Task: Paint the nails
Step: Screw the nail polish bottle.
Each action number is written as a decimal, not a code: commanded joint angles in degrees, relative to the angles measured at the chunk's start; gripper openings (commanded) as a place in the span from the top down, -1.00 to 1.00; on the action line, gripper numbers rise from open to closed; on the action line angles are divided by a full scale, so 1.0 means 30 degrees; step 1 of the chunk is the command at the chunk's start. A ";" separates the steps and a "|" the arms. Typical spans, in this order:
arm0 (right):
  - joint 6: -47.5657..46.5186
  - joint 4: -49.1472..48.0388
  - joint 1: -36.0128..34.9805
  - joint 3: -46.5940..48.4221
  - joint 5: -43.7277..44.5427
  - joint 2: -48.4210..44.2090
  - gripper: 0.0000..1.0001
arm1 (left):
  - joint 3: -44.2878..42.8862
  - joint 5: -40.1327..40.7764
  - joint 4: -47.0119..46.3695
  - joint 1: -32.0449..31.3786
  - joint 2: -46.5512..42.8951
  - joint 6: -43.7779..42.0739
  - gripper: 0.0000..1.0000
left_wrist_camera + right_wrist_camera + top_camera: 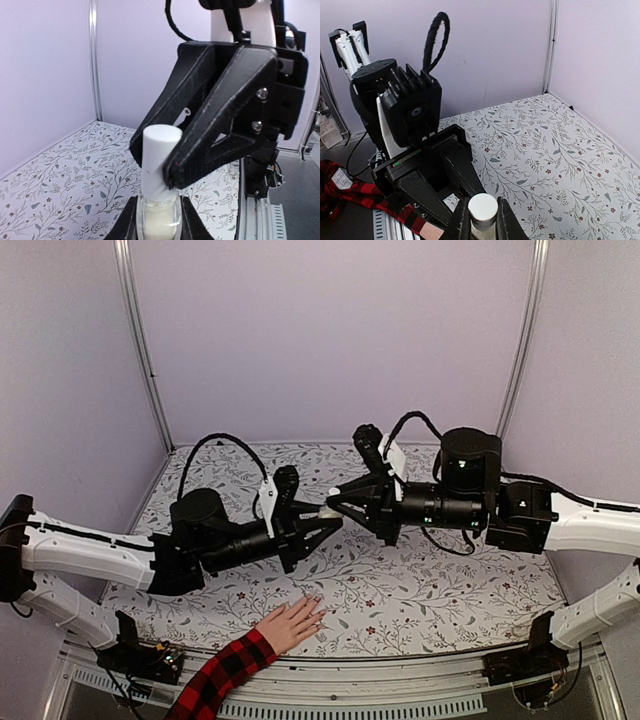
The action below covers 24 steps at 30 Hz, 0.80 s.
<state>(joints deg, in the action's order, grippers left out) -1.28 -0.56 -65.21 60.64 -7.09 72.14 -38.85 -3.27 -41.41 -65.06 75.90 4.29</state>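
A light-skinned hand (293, 623) in a red-and-black plaid sleeve lies flat on the table at the near edge, fingers spread. Its nails (317, 603) are tiny pale spots at the fingertips. Above the table's middle the two grippers meet tip to tip. My left gripper (322, 519) (159, 221) is shut on a small clear bottle (159, 217) of pale liquid. My right gripper (333, 499) (482, 221) is shut on the bottle's white cap (157, 157) (482, 206), which sits slightly tilted on the bottle. The hand is below and in front of both grippers, apart from them.
The floral tablecloth (450, 580) covers the table, with lilac walls behind and at both sides. A metal rail (400, 680) runs along the near edge. Black cables loop over both arms. Part of the plaid sleeve (350, 192) shows in the right wrist view.
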 commanded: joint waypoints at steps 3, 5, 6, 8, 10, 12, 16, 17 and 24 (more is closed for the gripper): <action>0.2657 -0.0312 -0.0368 -0.0966 0.2038 0.1396 0.95 | -0.1136 0.4620 -0.2835 0.0036 0.1241 -0.0527 1.00; 0.3164 -0.0593 -0.0353 -0.1009 0.2927 0.1730 0.95 | -0.1551 0.5382 -0.2903 -0.0048 0.1681 -0.0729 1.00; 0.3343 -0.0692 -0.0353 -0.0997 0.3226 0.1899 0.95 | -0.1749 0.5672 -0.2934 -0.0100 0.1906 -0.0842 1.00; 0.3687 -0.0887 -0.0375 -0.1023 0.3704 0.2231 0.95 | -0.2198 0.6409 -0.2954 -0.0245 0.2405 -0.1143 1.00; 0.3917 -0.1032 -0.0353 -0.0974 0.4125 0.2516 0.95 | -0.2658 0.7107 -0.2805 -0.0343 0.2936 -0.1372 1.00; 0.4110 -0.1059 -0.0353 -0.0912 0.4504 0.2814 0.94 | -0.3088 0.7730 -0.2667 -0.0439 0.3467 -0.1402 1.00; 0.4349 -0.1074 -0.0353 -0.0949 0.4956 0.3002 0.89 | -0.3444 0.8332 -0.2449 -0.0492 0.3815 -0.1388 1.00; 0.4351 -0.1122 -0.0353 -0.1001 0.4995 0.2953 0.88 | -0.3480 0.8440 -0.2368 -0.0492 0.3821 -0.1349 1.00; 0.4144 -0.1283 -0.0353 -0.1185 0.4931 0.2293 0.75 | -0.3316 0.8202 -0.1992 -0.0493 0.3678 -0.1263 1.00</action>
<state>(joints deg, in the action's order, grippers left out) 10.57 -7.77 -64.20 59.16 13.28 79.07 -45.71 20.60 -41.87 -66.28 88.05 1.02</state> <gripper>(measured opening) 0.156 0.214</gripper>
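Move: The left hand already grips the bottle, with the white cap upright about 4 cm above its hand point, level with it otherwise. The right hand already pinches that cap, the bottle roughly 4 cm straight below. From either hand the model hand with the nails lies some 12 cm back and 8 cm to the left, around 26 cm below the left hand and 30 cm below the right. Both glide about 7 cm forward, 3 down; left twists bottle counter-clockwise, right twists cap clockwise, 25 degrees each. ##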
